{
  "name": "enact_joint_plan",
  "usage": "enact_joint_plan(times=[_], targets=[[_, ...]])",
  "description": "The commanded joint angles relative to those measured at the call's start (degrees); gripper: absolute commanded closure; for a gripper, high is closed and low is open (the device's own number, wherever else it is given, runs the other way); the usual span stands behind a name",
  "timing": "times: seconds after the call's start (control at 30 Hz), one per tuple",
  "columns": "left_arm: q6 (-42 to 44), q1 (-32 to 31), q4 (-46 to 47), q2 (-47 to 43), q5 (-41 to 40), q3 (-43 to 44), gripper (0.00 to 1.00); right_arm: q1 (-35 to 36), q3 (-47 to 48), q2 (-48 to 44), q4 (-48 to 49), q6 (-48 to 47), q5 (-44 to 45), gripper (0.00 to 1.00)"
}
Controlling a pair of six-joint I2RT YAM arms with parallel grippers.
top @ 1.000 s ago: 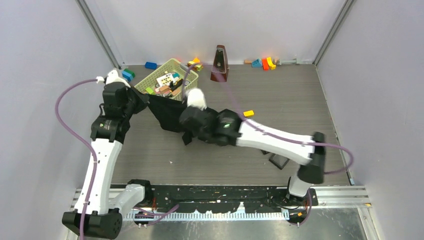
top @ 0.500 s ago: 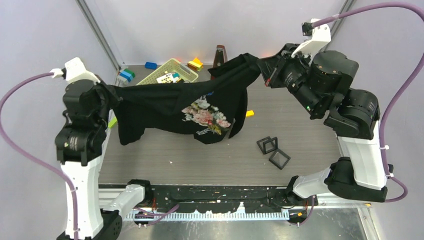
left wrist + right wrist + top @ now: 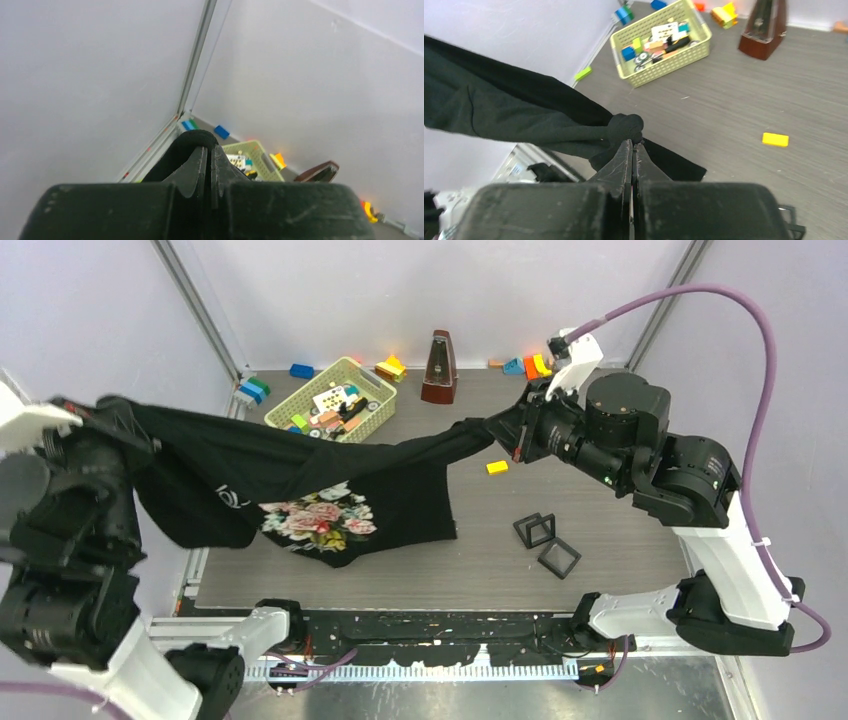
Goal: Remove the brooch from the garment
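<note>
The black T-shirt (image 3: 300, 465) with the pink-rose print (image 3: 320, 520) hangs stretched between my two grippers, high above the table. My left gripper (image 3: 95, 412) is shut on its left end, with black cloth bunched over the fingertips in the left wrist view (image 3: 197, 140). My right gripper (image 3: 512, 430) is shut on its right end, a knot of cloth (image 3: 624, 127) pinched at the fingertips. The print faces the camera at the lower middle. No tiny blue brooch shows in any view.
A green basket (image 3: 335, 400) of small toys stands at the back left, a brown metronome (image 3: 438, 368) behind centre. A yellow block (image 3: 496, 467) and two small black square boxes (image 3: 545, 542) lie at the right. Coloured blocks (image 3: 530, 365) line the back wall.
Both arms have pulled the shirt out of a bunch and stretched it wide. The left gripper swung far left and toward the camera; the right gripper went higher and to the right.
</note>
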Motion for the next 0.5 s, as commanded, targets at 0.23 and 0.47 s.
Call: enact_joint_plan(times=[0.23,0.47], targets=[[-2.23,0.16,8.44,21.9,5.69,4.0,1.0,0.06,-21.89,-7.03,15.68,10.19,-7.37,1.0],[-12.32,-2.36,19.27,36.14,18.6,-4.68,1.0,-0.72,-44.04,-16.73,24.73,14.48,16.06,1.0]])
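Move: The black garment already hangs from both closed hands, and it is bound for the bare table middle: about 20 cm ahead of the left hand, 22 cm to its right and 55 cm below; about 15 cm ahead of the right hand, 22 cm to its left and 47 cm below. From the right hand, the yellow block lies some 26 cm ahead and 7 cm right, and the toy basket about 41 cm ahead and 32 cm left, both down on the table. The brooch can't be made out. The garment's left end is flung outward towards the toy basket: the left hand sweeps forward about 23 cm, first up slightly, then sinking fast to end well below its start, drifting a little right while its fingers tip down some 25 degrees. The right hand mainly lowers its corner, about 13 cm, swaying left and partly back, its fingers tipping down slightly. Both keep their pinch. ##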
